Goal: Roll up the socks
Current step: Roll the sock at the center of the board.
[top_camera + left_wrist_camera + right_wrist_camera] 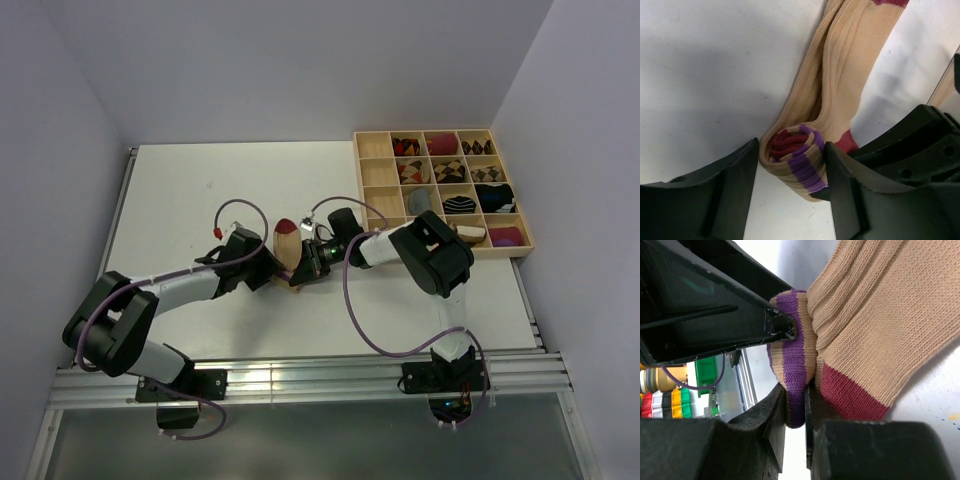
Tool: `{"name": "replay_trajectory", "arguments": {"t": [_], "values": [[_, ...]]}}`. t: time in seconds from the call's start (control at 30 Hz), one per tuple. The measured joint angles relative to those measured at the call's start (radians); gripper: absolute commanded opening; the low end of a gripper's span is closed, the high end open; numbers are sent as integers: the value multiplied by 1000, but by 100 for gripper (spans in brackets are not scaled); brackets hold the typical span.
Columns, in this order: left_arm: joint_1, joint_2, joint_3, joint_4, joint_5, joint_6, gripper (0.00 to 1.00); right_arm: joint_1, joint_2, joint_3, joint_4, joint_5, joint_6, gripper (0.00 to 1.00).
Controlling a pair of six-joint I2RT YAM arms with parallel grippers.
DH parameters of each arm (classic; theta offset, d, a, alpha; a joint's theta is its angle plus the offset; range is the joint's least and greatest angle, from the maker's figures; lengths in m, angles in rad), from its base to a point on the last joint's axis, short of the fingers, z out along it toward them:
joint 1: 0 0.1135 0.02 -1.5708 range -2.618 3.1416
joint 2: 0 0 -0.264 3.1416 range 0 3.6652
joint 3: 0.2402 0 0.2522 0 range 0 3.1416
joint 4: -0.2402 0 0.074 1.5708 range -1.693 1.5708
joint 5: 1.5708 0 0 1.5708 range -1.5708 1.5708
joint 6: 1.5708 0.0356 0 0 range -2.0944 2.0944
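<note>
A beige sock (285, 238) with a dark-red toe lies on the white table, its purple-striped cuff end rolled into a small coil (795, 155). My left gripper (792, 146) straddles that coil, both fingers closing on its sides. My right gripper (795, 395) comes in from the other side and is shut on the purple-striped edge of the roll (792, 355). The dark-red heel patch (850, 395) lies just beside its finger. In the top view the left gripper (277, 268) and the right gripper (304, 266) meet at the sock's near end.
A wooden compartment tray (357, 180) stands at the back right, holding several rolled sock bundles. The left arm's finger (715, 305) crowds the right wrist view. Purple cables loop above both arms.
</note>
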Motion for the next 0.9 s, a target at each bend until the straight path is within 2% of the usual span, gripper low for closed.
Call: {"name": "replay_trajectory", "arguments": {"t": [0.07,0.1,0.17,0.2,0.3,0.33,0.4,0.53,0.63,0.8,0.9], "values": [[0,8,10,-3,-2,-2,52,0,0,3,-8,1,0,2],[-1,13,12,-7,-2,-2,40,0,0,3,-10,2,0,3],[-1,26,15,-10,-3,-14,28,0,0,4,-14,5,-1,8],[-1,33,20,-13,-3,-17,20,0,-1,4,-17,9,-2,15],[-1,45,43,-30,-3,-14,8,1,-17,1,-33,31,-13,32],[-1,51,55,-41,-2,-11,6,3,-32,-5,-40,48,-23,40],[-1,61,77,-66,-2,3,2,10,-73,-21,-60,97,-51,49],[-1,84,124,-126,0,55,0,35,-195,-79,-111,226,-127,54],[-1,108,166,-168,10,115,0,87,-331,-127,-145,407,-204,60],[6,164,242,-221,42,212,0,272,-512,-175,-134,766,-379,68],[12,196,282,-239,63,259,1,387,-524,-181,-113,931,-484,69]]}}
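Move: Between the left hand's open fingers sits the rolled cuff of the sock, its middle about 1 cm to that hand's right and 1 cm below. The right hand still pinches one edge of the roll, whose middle is some 2 cm to its left and 1 cm lower. From the left hand, the red heel lies about 2 cm ahead and 3 cm right, and the toe about 13 cm ahead and 2 cm right, both roughly 2 cm lower. Taking over the roll, the left hand shuts its fingers on the cuff, then eases forward and right by about 2 cm while turning slightly clockwise. Once that pinch has closed most of the way, the right hand opens, draws off slightly to its right and lifts away about 7 cm, ending a little back and rolling some 55 degrees about its fingers' line. ##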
